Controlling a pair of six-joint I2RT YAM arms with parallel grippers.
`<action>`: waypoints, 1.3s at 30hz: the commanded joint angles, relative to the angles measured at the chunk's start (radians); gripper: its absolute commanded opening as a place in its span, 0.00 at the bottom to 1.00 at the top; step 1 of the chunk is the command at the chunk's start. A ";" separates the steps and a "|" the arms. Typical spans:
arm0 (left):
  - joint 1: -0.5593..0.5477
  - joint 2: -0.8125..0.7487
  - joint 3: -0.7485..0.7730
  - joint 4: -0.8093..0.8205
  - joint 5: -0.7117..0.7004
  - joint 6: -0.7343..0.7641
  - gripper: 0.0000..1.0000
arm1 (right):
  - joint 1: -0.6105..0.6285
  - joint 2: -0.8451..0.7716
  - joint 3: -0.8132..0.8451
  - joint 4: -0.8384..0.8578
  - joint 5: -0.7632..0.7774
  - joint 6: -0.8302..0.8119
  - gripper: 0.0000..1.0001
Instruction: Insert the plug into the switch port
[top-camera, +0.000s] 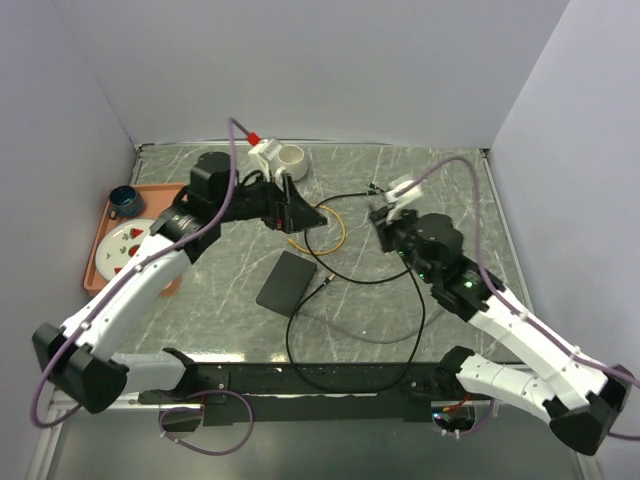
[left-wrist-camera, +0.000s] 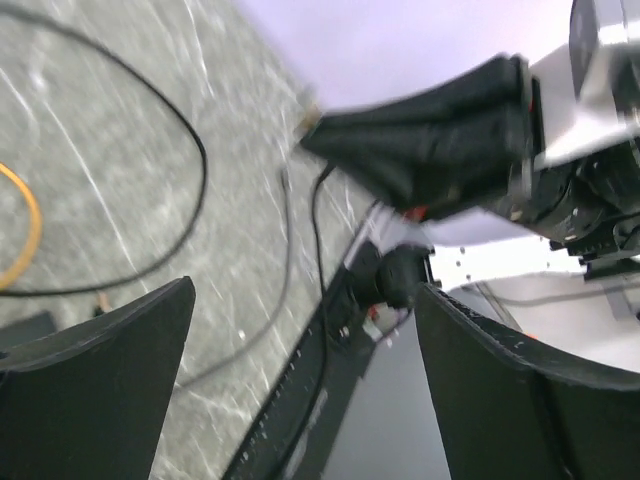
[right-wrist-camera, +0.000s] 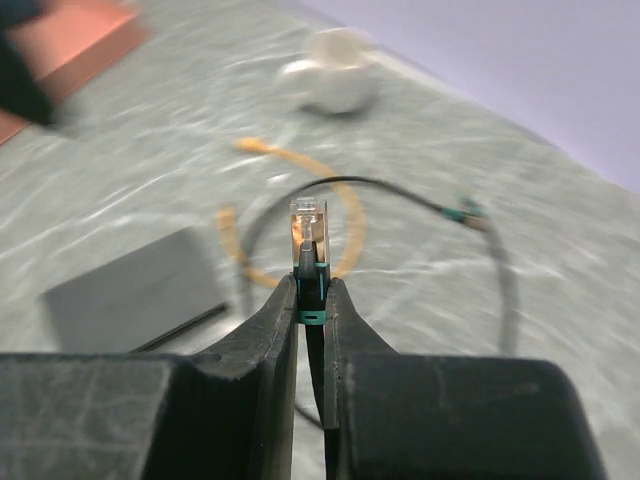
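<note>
My right gripper (right-wrist-camera: 311, 300) is shut on the plug (right-wrist-camera: 309, 232), a clear connector with a green boot that sticks out past the fingertips, its black cable (top-camera: 400, 270) trailing over the table. The flat black box (right-wrist-camera: 135, 292) lies to the left of the plug, apart from it; in the top view the black box (top-camera: 287, 283) sits mid-table. I cannot make out its switch port. My left gripper (left-wrist-camera: 305, 385) is open with nothing between its fingers (left-wrist-camera: 100, 390). In the top view the left gripper (top-camera: 300, 211) hovers above the box, and the right gripper (top-camera: 381, 223) is to its right.
An orange cable loop (top-camera: 322, 236) lies between the grippers. A white cup (top-camera: 290, 158) stands at the back. At the left an orange tray (top-camera: 103, 258) holds a plate and a blue cup (top-camera: 124, 201). The cable's other connector (right-wrist-camera: 462, 211) lies beside the black box.
</note>
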 joint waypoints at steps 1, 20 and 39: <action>0.015 -0.040 -0.028 0.006 -0.090 0.020 0.96 | -0.066 -0.146 0.112 0.005 0.275 0.044 0.00; 0.018 -0.010 -0.161 0.040 -0.206 0.029 0.97 | -0.068 -0.179 0.438 0.036 0.437 -0.200 0.00; 0.123 -0.020 -0.332 0.098 -0.410 0.023 0.97 | -0.044 -0.047 0.119 -0.175 -0.067 0.042 0.00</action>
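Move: The switch, a flat dark box, lies some 8 cm to the left of my left hand and about 2 cm farther out, roughly 32 cm below. From my right hand, which already pinches the plug, it is about 18 cm left and 1 cm back, some 28 cm down. Also on the table, counted from the right hand, the loose black cable end lies 7 cm left and level with it, and the yellow cable loop 13 cm ahead and 10 cm left. I swing my right hand up and to the right, about 28 cm up and 20 cm across, drawing back and tipping its fingers upward, then bring it forward, down and partly back left, still pinching the plug. Meanwhile my left hand, already wide open and empty, rises briefly, then sinks to about 13 cm below its start, going left and forward towards the switch and turning counter-clockwise. ##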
